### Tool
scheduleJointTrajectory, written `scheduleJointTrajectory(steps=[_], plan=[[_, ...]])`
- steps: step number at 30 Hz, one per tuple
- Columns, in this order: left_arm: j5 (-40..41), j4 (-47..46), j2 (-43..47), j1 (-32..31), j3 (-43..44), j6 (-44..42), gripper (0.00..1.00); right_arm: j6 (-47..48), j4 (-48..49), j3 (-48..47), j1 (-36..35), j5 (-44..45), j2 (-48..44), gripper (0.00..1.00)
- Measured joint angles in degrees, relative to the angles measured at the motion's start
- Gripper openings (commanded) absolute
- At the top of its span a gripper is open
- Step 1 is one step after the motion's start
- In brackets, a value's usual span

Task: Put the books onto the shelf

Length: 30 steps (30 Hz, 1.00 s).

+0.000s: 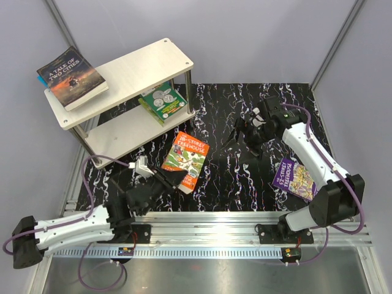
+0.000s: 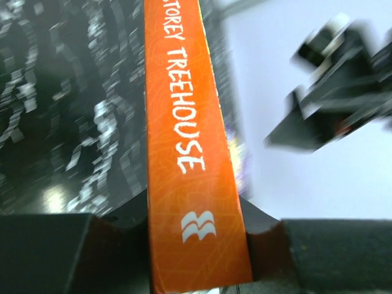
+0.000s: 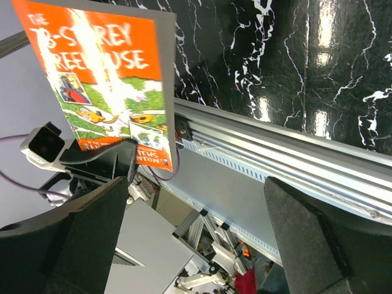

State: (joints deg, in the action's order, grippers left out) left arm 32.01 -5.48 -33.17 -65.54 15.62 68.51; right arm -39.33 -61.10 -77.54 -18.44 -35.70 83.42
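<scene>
An orange "Storey Treehouse" book is held tilted above the black marbled table, with my left gripper shut on its lower end. In the left wrist view its orange spine runs up from between the jaws of that gripper. My right gripper hangs open and empty over the middle of the table, apart from the book. Its wrist view shows the gripper spread wide and the orange book beyond. The shelf stands at the back left. "A Tale of Two Cities" lies on its top board, a green book on the lower one. A purple book lies flat at the right.
An aluminium rail runs along the table's near edge, carrying both arm bases. Grey walls close in the back and sides. The right arm shows blurred in the left wrist view. Purple cables loop beside the left arm.
</scene>
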Motion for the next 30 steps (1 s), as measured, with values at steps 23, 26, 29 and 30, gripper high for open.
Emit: scheduleJointTrajectory(steps=[23,26,29,30], plan=[[25.62,-63.67,-38.36,16.68,0.35,2.64,0.00,1.11,2.40,3.76,-0.04,-2.93,-0.66,0.99],[24.04,-64.37,-45.86,20.46,4.48,4.00,0.00,1.60,2.40,3.76,-0.33,-2.95,-0.11,0.99],[22.21,-64.54,-52.22,22.99,8.81,4.70,0.00,2.03,2.29,3.76,-0.57,-2.95,0.26,0.98],[21.70,-64.72,-54.36,23.71,10.49,4.96,0.00,2.16,2.25,3.76,-0.66,-2.95,0.35,0.98]])
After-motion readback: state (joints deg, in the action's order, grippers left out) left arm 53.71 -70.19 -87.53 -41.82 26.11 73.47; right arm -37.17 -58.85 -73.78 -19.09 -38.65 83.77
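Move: On the lower shelf near its right end, the stacked green books that the held orange Treehouse book is taken towards lie about 30 cm ahead of the left hand, 7 cm to its left and 3 cm below. The shelf's right front post stands roughly 27 cm ahead and 4 cm to the right, at about hand height. The orange book's middle is some 6 cm ahead and 5 cm right of that hand. From the empty right hand, the green books are about 22 cm ahead, 31 cm left and 7 cm below. Swinging the orange book forward into the gap between the shelf boards, the left hand travels about 20 cm out and some 6 cm left, rising at first, then easing down a little as it nears the green books. It turns about 45 degrees counter-clockwise with its left side dipping, and keeps its pinch on the near end of the book's spine. ##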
